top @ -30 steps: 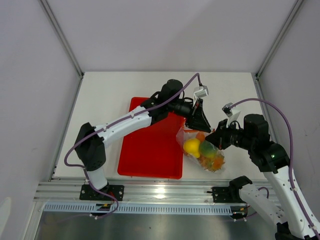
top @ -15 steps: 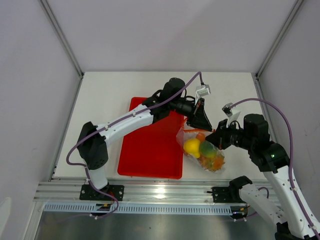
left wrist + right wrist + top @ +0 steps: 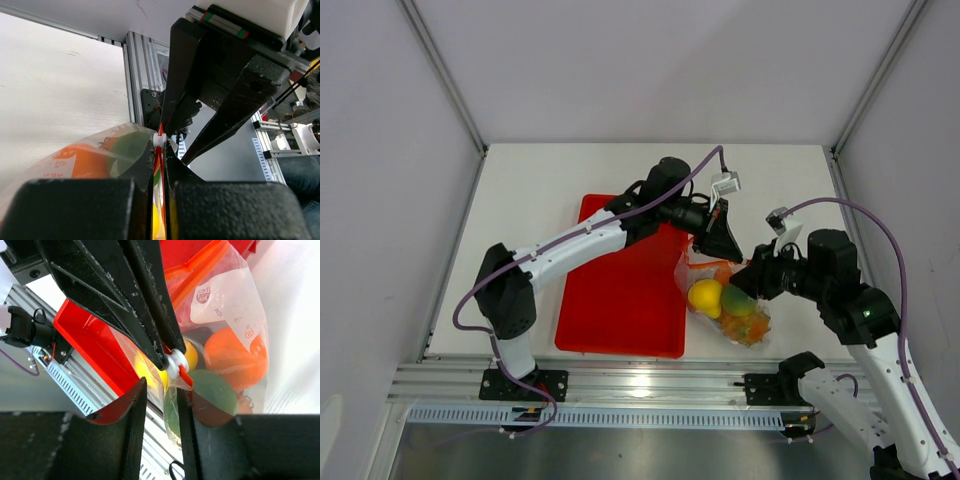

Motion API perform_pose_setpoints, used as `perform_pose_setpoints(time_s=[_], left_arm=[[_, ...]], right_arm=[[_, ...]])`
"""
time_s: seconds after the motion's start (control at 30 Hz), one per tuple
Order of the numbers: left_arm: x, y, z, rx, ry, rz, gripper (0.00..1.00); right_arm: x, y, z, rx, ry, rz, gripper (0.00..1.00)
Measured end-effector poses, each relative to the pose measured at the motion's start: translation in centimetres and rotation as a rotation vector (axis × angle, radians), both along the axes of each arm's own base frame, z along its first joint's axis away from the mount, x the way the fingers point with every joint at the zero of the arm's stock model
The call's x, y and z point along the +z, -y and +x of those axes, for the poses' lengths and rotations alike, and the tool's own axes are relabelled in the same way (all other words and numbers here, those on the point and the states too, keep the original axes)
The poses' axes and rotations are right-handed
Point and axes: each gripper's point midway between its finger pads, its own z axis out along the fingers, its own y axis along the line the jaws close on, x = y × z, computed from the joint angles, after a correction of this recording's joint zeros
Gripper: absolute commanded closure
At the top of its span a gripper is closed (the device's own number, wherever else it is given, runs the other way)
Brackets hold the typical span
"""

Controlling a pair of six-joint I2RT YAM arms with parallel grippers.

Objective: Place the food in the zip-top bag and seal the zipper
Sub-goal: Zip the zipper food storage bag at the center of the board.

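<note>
The clear zip-top bag (image 3: 728, 305) lies by the red tray's right edge. Through it show the food pieces: a yellow fruit (image 3: 704, 297), a green one (image 3: 736, 300) and an orange one (image 3: 235, 357). My left gripper (image 3: 720, 243) is shut on the zipper (image 3: 159, 165), and the zipper's white slider (image 3: 158, 140) sits just past its fingertips. From the right, my right gripper (image 3: 753, 278) stands open at the bag's end. In the right wrist view a fold of clear plastic hangs in the gap between the right gripper's (image 3: 160, 396) jaws, with the slider (image 3: 177, 362) just beyond them.
The red tray (image 3: 620, 300) lies left of the bag, under the left arm. The table's aluminium front rail (image 3: 650, 385) runs close below the bag. White walls close in the table at the back and on both sides.
The left gripper has closed on the zipper strip. The right gripper was shut on the bag's end and has opened. The bag has shifted slightly.
</note>
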Motion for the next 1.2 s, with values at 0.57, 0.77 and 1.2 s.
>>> perform_pose_setpoints(time_s=[0.57, 0.77, 1.2], left_arm=[[-1.3, -0.6, 0.1, -0.003, 0.0, -0.011, 0.99], [-0.8, -0.7, 0.3, 0.0, 0.018, -0.033, 0.99], [-1.8, -1.8, 1.0, 0.036, 0.014, -0.024, 1.0]], right_arm=[[-0.3, 0.1, 0.5, -0.018, -0.031, 0.007, 1.0], [0.7, 0.3, 0.7, -0.065, -0.014, 0.049, 1.0], [1.6, 1.6, 1.1, -0.189, 0.025, 0.102, 1.0]])
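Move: In the left hand's shut fingers is the white slider; the zipper's free end lies about 9 cm to the left, level with it front to back and 5 cm lower. Below the left hand are the yellow fruit, 6 cm left, 1 cm back and 9 cm down, and the orange fruit, 3 cm left, 4 cm ahead and 9 cm down. The bag's zipper corner sits barely 1 cm ahead, left of and below the right fingertips; the green fruit is some 8 cm straight beneath them. Closing its part-open fingers on the bag film beside the slider, the right hand then lifts about 2 cm and draws some 1.5 cm right, turning roughly 10 degrees clockwise. The left keeps its pinch on the slider, sinking at first, later also pulling left with a little forward, about 2 cm down and 2 cm left overall, away from the right fingertips. ##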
